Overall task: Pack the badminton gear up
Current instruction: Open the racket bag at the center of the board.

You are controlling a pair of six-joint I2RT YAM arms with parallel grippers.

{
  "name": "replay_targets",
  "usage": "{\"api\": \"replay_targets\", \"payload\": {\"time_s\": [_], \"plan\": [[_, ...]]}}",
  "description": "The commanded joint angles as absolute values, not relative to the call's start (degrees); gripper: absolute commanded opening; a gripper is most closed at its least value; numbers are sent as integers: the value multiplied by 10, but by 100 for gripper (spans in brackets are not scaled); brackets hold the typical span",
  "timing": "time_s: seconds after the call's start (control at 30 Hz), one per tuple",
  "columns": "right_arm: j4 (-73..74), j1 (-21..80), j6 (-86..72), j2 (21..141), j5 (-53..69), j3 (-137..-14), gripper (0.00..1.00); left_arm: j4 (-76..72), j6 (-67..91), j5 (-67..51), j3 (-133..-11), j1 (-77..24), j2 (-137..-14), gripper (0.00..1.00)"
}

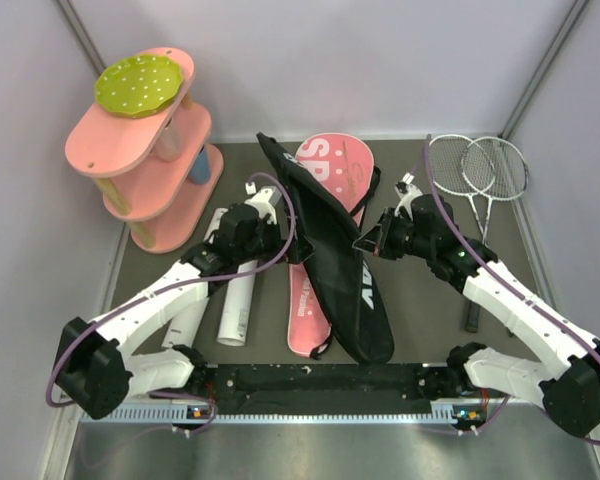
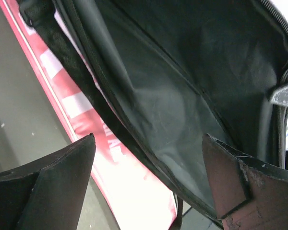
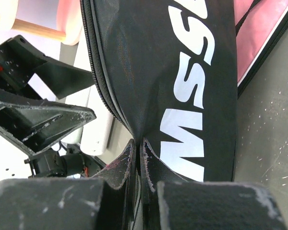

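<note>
The black racket bag lies mid-table on top of a pink one, with its edge lifted. My right gripper [image 1: 364,240] is shut on the black bag's edge, the fabric pinched between its fingers [image 3: 139,146] beside the white lettering. My left gripper [image 1: 276,204] stands open at the black bag's other side. Its fingertips [image 2: 89,143] straddle the black bag [image 2: 182,96] and the pink one [image 2: 129,187], holding nothing. Two rackets [image 1: 480,170] lie at the back right. Two white tubes [image 1: 237,300] lie left of the bags.
A pink tiered shelf [image 1: 145,150] with a green dotted disc [image 1: 138,83] on top stands at the back left, close to the left arm. Grey walls close in the table on three sides. The rackets' handles [image 1: 472,300] run under the right arm.
</note>
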State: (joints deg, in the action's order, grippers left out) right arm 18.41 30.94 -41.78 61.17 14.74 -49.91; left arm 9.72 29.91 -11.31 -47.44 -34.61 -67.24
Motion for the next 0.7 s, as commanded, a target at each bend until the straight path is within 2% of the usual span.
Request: {"api": "replay_targets", "payload": {"time_s": [0.0,0.2,0.33,0.37,0.43,0.47,0.53,0.57,0.6,0.63,0.67], "plan": [[146,301,-417,589,154,-508,0,18,323,-104,-487,-338,-709,90],[147,301,-413,588,156,-511,0,-46,367,-135,-499,-304,-772,78],[147,301,-410,590,156,-511,0,-174,405,-262,-482,-281,-817,77],[147,301,-409,589,156,-509,0,-224,414,-303,-483,-281,-840,73],[147,299,-407,586,157,-505,0,-255,441,-350,-493,-275,-865,60],[147,295,-405,585,157,-502,0,-271,449,-375,-496,-274,-881,43],[146,286,-403,578,170,-491,0,-284,460,-388,-493,-269,-887,31],[145,275,-396,574,174,-487,0,-283,459,-388,-492,-267,-880,14],[147,267,-391,568,177,-483,0,-266,445,-387,-493,-265,-873,5],[149,260,-384,563,184,-475,0,-250,431,-384,-499,-265,-864,0],[159,244,-366,562,192,-471,0,-223,416,-382,-507,-265,-846,0]]}}
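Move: The black racket bag's free left zipped edge lies about 5 cm ahead of the left hand, 5 cm to its right and 2 cm below. Its other edge, in the right hand, is roughly 12 cm to the left hand's right, 1 cm back and 3 cm higher. The pink bag's middle is some 8 cm ahead, 7 cm right and 15 cm down. From the right hand, the free edge is about 6 cm ahead, 7 cm left and 5 cm lower. The bag's free left zipped edge is taken by the left hand: nearly wide open, it reaches forward about 6 cm while sinking a little, then swings some 5 cm right onto the edge. Its wrist rolls about 20 degrees, left side dipping, as the fingers shut and pinch the zip band. The right fingers keep their pinch on the other edge, easing right about 1 cm at the end. ##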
